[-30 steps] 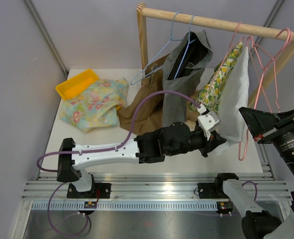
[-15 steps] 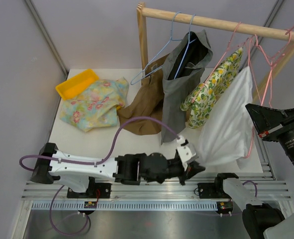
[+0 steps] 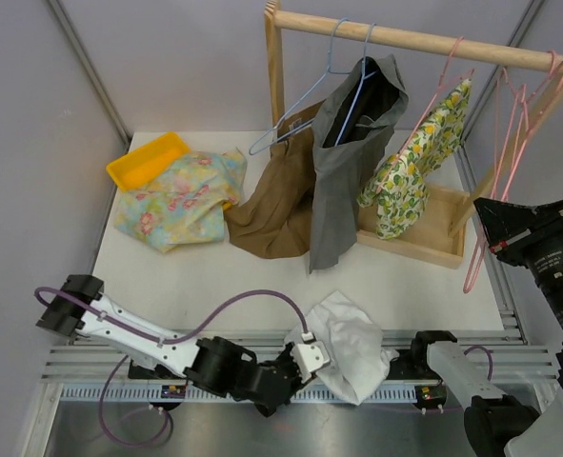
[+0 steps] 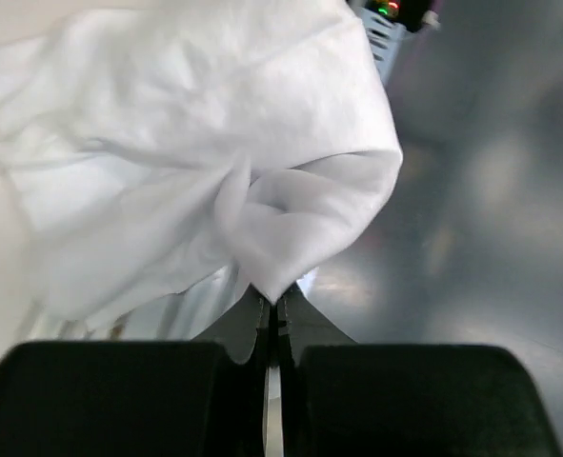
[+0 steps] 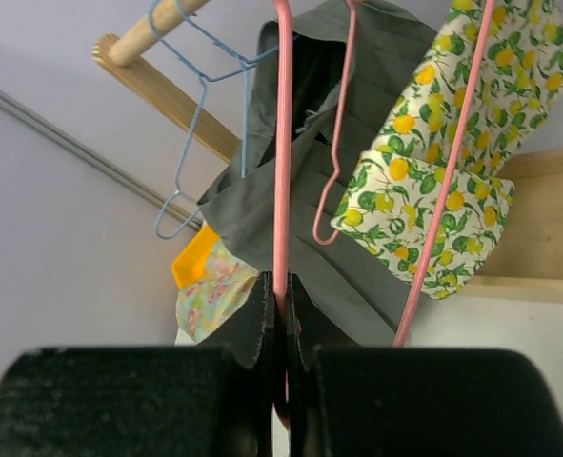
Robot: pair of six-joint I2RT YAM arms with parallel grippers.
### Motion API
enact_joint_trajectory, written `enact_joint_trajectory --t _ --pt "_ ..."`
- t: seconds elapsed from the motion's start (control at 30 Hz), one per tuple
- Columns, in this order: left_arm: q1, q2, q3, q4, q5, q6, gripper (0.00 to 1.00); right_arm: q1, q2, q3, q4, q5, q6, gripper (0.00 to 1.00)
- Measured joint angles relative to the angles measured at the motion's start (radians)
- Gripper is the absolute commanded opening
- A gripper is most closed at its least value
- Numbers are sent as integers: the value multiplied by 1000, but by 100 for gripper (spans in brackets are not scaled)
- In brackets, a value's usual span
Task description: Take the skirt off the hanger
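Observation:
The white skirt [image 3: 352, 343] lies crumpled at the table's near edge, off the hanger. My left gripper [image 3: 310, 357] is low by the front rail and shut on a fold of it. In the left wrist view the skirt [image 4: 195, 171] bunches just ahead of the closed left gripper [image 4: 273, 303]. The pink hanger [image 3: 471, 271] hangs bare from the rod's right end. My right gripper [image 3: 486, 243] is shut on its wire. In the right wrist view the hanger [image 5: 282, 143] runs straight up from the closed right gripper [image 5: 281, 281].
A wooden rack [image 3: 405, 40] carries a grey garment [image 3: 343, 162], a lemon-print garment [image 3: 410, 167], blue hangers [image 3: 291, 124] and more pink hangers. A brown garment [image 3: 276, 205] slumps at its foot. A floral cloth [image 3: 181, 200] and yellow tray [image 3: 148, 157] sit back left.
My left arm pulled the white skirt down and toward the near edge, sliding it off the pink hanger. The hanger swung back right, bare. The right gripper kept its hold.

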Motion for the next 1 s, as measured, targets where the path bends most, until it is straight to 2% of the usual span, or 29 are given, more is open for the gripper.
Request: enact_joint_trajectory --t 0.13,0.27,0.33,0.5,0.67,0.83,0.9,1.0 --pt "5 -166 77 -234 -138 -2 0 0 -47 -121 0 14 -2 0" --pt "33 -256 323 -466 -306 40 0 0 -64 -229 27 18 -5 0" --pt "112 -299 422 -533 -351 91 0 0 -60 -271 53 21 -6 0" --pt "432 -364 622 -625 -381 261 0 0 -5 -320 153 25 -5 0" --pt "764 -306 874 -623 -340 486 0 0 96 -317 265 63 -5 0" --pt "1206 -82 1209 -599 -188 608 0 0 163 -309 328 101 -9 0" --pt "1339 34 1325 -585 -123 613 0 0 176 -309 340 112 -10 0" --pt "1516 177 1388 -539 -55 582 0 0 180 -310 357 126 -13 0"
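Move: The left hand, with the white skirt already in its fingers, has the floral skirt pile about 50 cm ahead, 34 cm left and 11 cm down; the yellow tray is some 62 ahead, 45 left, and the brown skirt's middle roughly 48 ahead, 7 left. The right hand, holding the emptied pink hanger, has the wooden rail's free stretch about 25 cm ahead, 8 right, 8 up; the lemon skirt hangs 25 straight ahead, the grey garment 25 ahead, 13 left, both around 13 lower. Still pinching the white skirt, the left hand sweeps it up, forward and left, about 40 cm up and as far out, towards the floral pile and tray, while swinging counter-clockwise from pointing right and down to pointing level ahead. The right hand keeps its grip on the pink hanger, dips, then pushes forward about 15 cm, bringing it towards the rail. ##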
